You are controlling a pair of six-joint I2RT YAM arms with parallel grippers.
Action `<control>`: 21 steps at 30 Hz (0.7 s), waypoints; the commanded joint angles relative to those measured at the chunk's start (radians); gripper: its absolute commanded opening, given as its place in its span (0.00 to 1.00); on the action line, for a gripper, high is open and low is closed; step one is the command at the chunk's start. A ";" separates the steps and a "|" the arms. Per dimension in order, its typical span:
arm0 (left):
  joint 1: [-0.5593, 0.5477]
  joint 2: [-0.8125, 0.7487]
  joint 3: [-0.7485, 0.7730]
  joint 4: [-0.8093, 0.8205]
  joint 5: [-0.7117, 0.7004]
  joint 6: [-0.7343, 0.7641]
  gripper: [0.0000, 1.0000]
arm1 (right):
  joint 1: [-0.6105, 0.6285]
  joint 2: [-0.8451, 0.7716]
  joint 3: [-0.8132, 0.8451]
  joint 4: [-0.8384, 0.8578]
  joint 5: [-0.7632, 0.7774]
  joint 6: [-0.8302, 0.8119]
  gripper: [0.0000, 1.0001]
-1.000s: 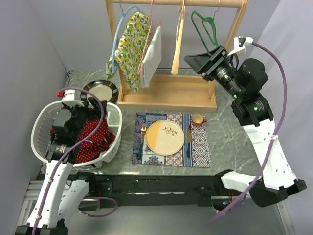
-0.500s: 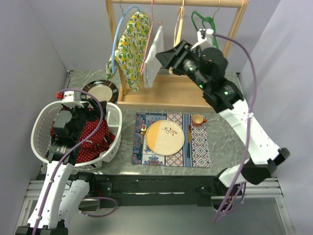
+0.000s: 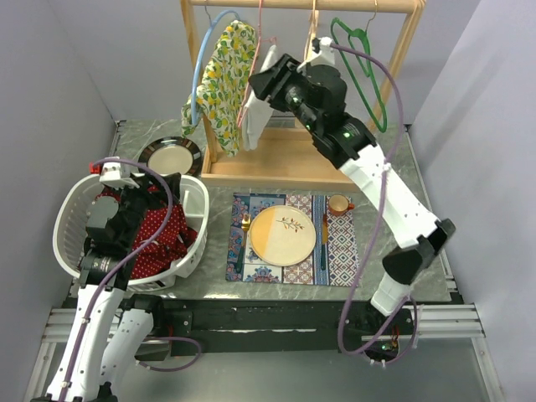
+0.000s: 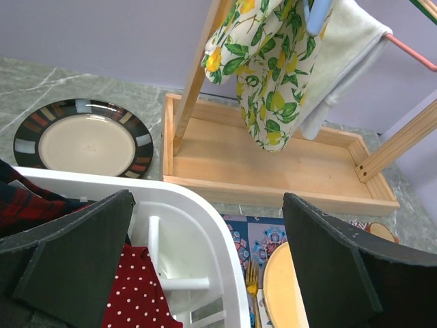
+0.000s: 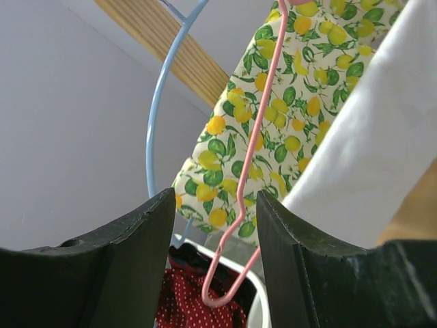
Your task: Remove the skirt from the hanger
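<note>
A wooden rack (image 3: 289,159) holds a blue hanger (image 3: 198,63) with a lemon-print garment (image 3: 224,79) and a pink hanger (image 3: 260,25) with a pale white garment (image 3: 261,105). My right gripper (image 3: 261,79) is open, right at the white garment. In the right wrist view the lower loop of the pink hanger (image 5: 232,280) hangs between its open fingers (image 5: 215,201), with the lemon garment (image 5: 273,116) and white garment (image 5: 382,150) behind. My left gripper (image 3: 151,201) is open and empty over the white basket (image 3: 71,205), also shown in the left wrist view (image 4: 208,201).
The basket (image 4: 205,225) holds red polka-dot cloth (image 4: 130,294). A dark-rimmed plate (image 3: 170,156) lies behind it. A wooden hanger (image 3: 306,75) and a green hanger (image 3: 366,67) hang on the rack. A placemat (image 3: 343,243) carries a yellow plate (image 3: 283,236), cutlery and a cup (image 3: 338,203).
My right arm swung left from the rack's right end, past the green hanger, to the pink hanger and white garment. My left arm shifted slightly over the basket.
</note>
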 commanded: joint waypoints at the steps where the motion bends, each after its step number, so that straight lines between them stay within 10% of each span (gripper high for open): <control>1: -0.003 -0.007 0.003 0.034 0.029 -0.012 0.97 | 0.001 0.085 0.095 0.078 0.012 0.004 0.58; 21: -0.005 -0.032 0.002 0.045 0.045 -0.016 0.97 | -0.025 0.234 0.170 0.195 -0.022 0.052 0.34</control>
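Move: The right hand, half open, is headed for the near arm of the pink hanger, about 6 cm ahead and 4 cm to its left, level or slightly below. The white cloth on that hanger hangs some 4 cm ahead and 9 cm below the hand, neither left nor right. The lemon-print garment is around 5 cm ahead, 9 cm left and 7 cm lower. From the left hand the pink hanger is roughly 22 cm ahead, 18 cm right and 12 cm up. The pink hanger's near arm comes between the right hand's fingertips and seems to touch one of them as the hand advances about 7 cm forward and left towards the lemon-print garment. It first dips some 3 cm, then rises a little as the fingers close partway around the hanger, the wrist nearly steady. ##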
